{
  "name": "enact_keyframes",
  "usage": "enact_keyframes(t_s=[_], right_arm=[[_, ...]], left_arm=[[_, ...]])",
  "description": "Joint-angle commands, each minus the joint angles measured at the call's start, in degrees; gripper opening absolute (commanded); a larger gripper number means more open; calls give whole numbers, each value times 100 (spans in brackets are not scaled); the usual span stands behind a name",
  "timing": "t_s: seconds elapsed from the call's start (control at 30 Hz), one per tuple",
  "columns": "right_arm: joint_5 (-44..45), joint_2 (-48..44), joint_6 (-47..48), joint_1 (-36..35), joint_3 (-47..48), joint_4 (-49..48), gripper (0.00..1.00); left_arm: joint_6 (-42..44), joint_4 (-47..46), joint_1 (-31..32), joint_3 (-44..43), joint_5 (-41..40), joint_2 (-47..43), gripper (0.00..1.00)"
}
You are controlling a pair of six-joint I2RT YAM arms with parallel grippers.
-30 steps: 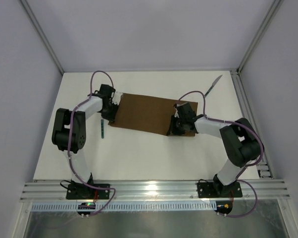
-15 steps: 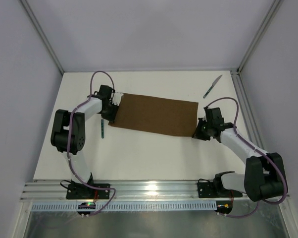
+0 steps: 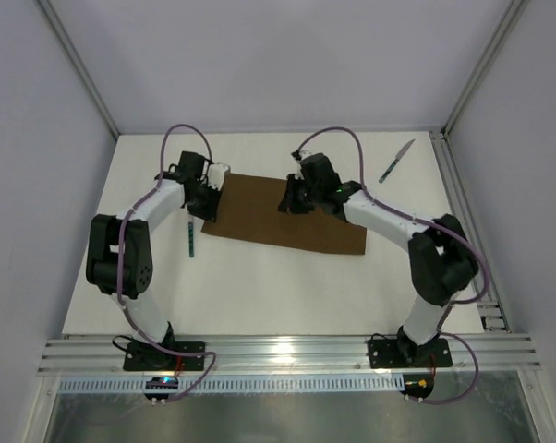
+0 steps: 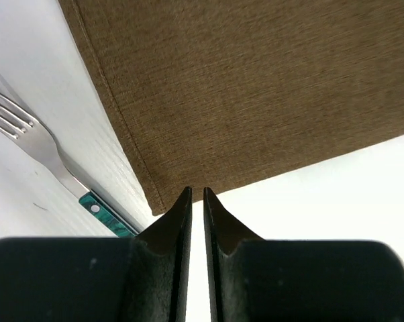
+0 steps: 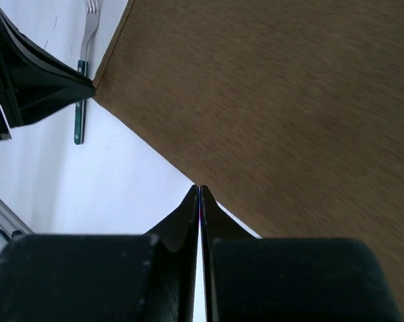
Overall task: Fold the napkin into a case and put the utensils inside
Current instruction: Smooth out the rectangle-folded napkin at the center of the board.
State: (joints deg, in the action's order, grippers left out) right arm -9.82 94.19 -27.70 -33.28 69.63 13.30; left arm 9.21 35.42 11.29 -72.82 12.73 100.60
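The dark brown napkin (image 3: pixel 287 217) lies flat as a long rectangle, not as a case. My left gripper (image 3: pixel 204 205) hovers at its left corner (image 4: pixel 155 208). The jaws stand a narrow slit apart and white table shows between the fingertips (image 4: pixel 196 191). My right gripper (image 3: pixel 290 198) is shut with nothing in it, tips (image 5: pixel 200 188) over the napkin's (image 5: pixel 289 100) middle. Of the utensils, the teal-handled fork (image 3: pixel 191 238) (image 4: pixel 27 134) (image 5: pixel 84 40) lies left of the cloth. The knife (image 3: pixel 396 161) lies at the far right.
Aluminium frame posts and a rail (image 3: pixel 444 175) border the white table (image 3: pixel 259 295) on the right. Another rail (image 3: pixel 287 351) runs along the near edge by the arm bases. Grey walls close in the sides and back.
My right arm swung from the napkin's right end to above its middle, still shut. My left jaws parted slightly at the left corner. The napkin stays flat.
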Motion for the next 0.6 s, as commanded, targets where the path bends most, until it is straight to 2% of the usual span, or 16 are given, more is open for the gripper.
enact_keyframes(t_s=[0.0,0.1,0.23,0.43,0.57], right_arm=[[-633,1079,-314,-406,908,-644,4],[-941,1723,-472,-627,1447,-766,4],[-1118,2532,-859,-715,1563,-1189,4],[-1241,3008,-991,-768,1396,-1295,4],[-1084,2843,-1044,-689,844,-1286,4]], left_arm=[[-25,-201,-21,110,-402,406,13],[-16,-360,-21,57,-438,609,13],[-51,-378,-21,127,-394,715,13],[-25,-378,-21,233,-438,830,13],[-16,-378,-21,242,-526,883,12]])
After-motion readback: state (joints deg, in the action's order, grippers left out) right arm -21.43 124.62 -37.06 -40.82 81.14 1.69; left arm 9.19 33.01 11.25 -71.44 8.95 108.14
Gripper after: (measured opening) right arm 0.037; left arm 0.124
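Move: The napkin's near-left corner lies about 2 cm back, 2 cm left and 6 cm below the left hand; the fork's middle is level with that hand and 6 cm to its left. From the right hand, the near-edge spot it heads for is some 12 cm left, 1 cm back and 14 cm below. That corner lies 24 cm left of the right hand, and the napkin's middle 5 cm ahead and 2 cm left. The left hand drops about 5 cm with its nearly shut fingers, easing slightly left, then stays with the tips set on the napkin just inside its near-left corner. Meanwhile the right hand, fingers shut, swings left over the cloth towards the left hand while sinking about 13 cm, then goes almost straight down to bring its tips onto or just above the cloth by the near edge, the wrist tipping down some 15 degrees and turning a little counter-clockwise. ##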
